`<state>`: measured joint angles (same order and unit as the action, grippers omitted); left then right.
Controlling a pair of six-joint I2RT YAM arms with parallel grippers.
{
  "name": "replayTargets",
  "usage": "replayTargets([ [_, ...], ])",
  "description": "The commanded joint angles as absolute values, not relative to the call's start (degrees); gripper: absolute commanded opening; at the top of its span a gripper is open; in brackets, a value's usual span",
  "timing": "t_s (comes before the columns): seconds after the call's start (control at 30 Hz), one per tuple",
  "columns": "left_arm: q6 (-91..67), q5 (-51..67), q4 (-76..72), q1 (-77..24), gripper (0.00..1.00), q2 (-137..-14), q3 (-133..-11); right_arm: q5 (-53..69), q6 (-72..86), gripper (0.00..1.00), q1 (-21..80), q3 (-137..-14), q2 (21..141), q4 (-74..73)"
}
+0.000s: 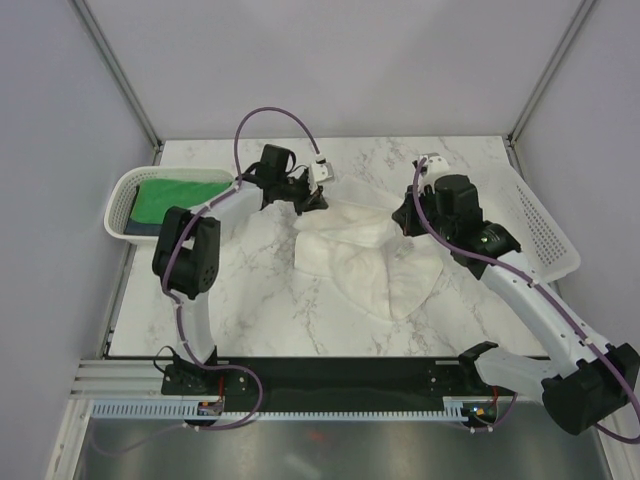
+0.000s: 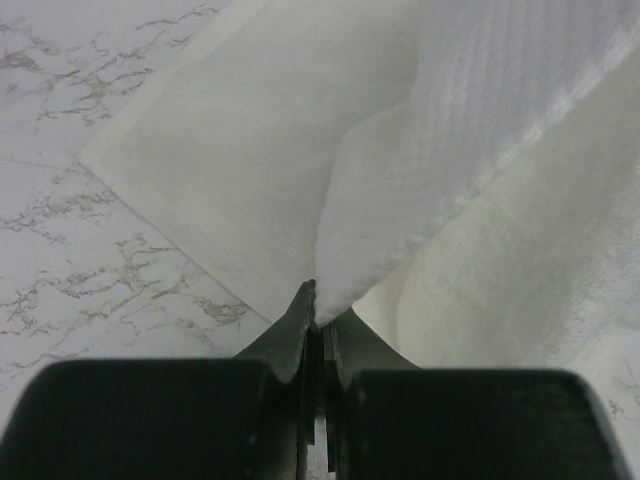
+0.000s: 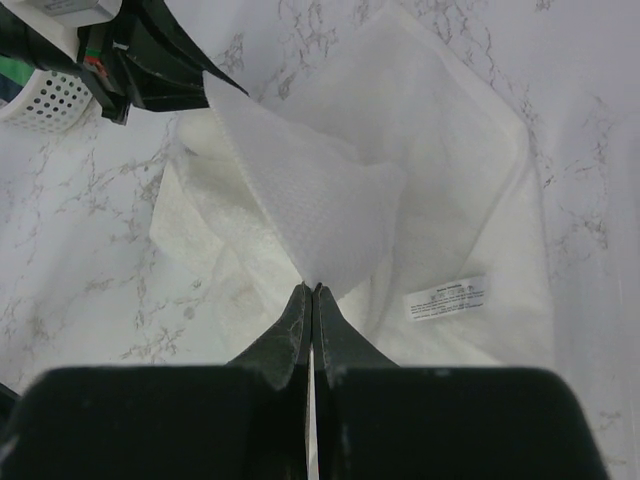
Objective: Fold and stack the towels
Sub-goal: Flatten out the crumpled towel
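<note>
The large white towel lies rumpled in the middle of the marble table, with a lifted band stretched between both grippers. My left gripper is shut on one corner of the white towel at its far left. My right gripper is shut on another corner of the white towel at the right end of the lifted band. The towel's care label faces up. The green towel lies folded in the left basket, with a dark layer under its near edge.
A white perforated basket sits at the table's left edge and holds the green towel. A second white basket rests tilted at the right edge. In the right wrist view, the left basket shows beside the left arm's fingers.
</note>
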<state>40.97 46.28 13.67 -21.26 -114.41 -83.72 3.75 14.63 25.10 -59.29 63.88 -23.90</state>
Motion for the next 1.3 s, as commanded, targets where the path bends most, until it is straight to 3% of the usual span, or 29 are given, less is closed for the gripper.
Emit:
replayTargets([
  [0.0, 41.1, 39.6, 16.0, -20.8, 0.02, -109.4, -85.0, 0.4, 16.4, 0.00, 24.5, -62.6, 64.2, -19.9],
  [0.2, 34.5, 30.3, 12.0, -21.3, 0.02, -89.7, -86.6, 1.1, 16.2, 0.00, 24.5, -78.2, 71.7, -16.8],
  [0.43, 29.6, 22.5, 16.2, -23.2, 0.02, -76.1, -96.8, 0.4, 7.0, 0.00, 24.5, -111.8, 79.0, -21.3],
  [0.53, 25.9, 23.9, 16.8, -23.3, 0.02, -69.6, -98.7, 3.7, 5.6, 0.00, 24.5, -115.3, 76.1, -22.6],
  [0.7, 22.1, 29.9, 22.8, -23.4, 0.02, -60.0, -99.5, 7.1, 8.6, 0.00, 24.5, -108.6, 64.8, -19.3],
  [0.93, 11.2, 40.4, 28.7, -23.5, 0.02, -60.5, -90.7, 6.4, 9.1, 0.00, 24.5, -91.8, 56.9, -27.1],
  [1.1, 2.8, 34.1, 28.9, -23.8, 0.02, -64.1, -77.1, 8.5, 11.6, 0.00, 24.5, -67.9, 57.7, -29.0],
  [1.27, -2.7, 24.9, 28.4, -24.0, 0.02, -73.8, -70.1, 11.5, 17.8, 0.00, 24.5, -52.6, 61.6, -17.5],
])
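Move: Below and between the two gripping hands lies the bulk of the crumpled white towel: its middle is about 8 cm back, 9 cm right and 10 cm below the left hand, and some 3 cm ahead, 7 cm left and 22 cm below the right. The basket with the green towel stands about 33 cm left of the left hand and 2 cm ahead; the empty basket is 30 cm right of the right hand, 9 cm ahead. Flinging the white towel up with both hands, fingers still pinching it: the left rises about 46 cm while swinging back, the right about 37 cm, first slightly forward, then back. Both fingertips tip up, then whip down and forward towards the table, the right to its starting height, the left staying some 19 cm above its own and turned about 25 degrees counter-clockwise. ##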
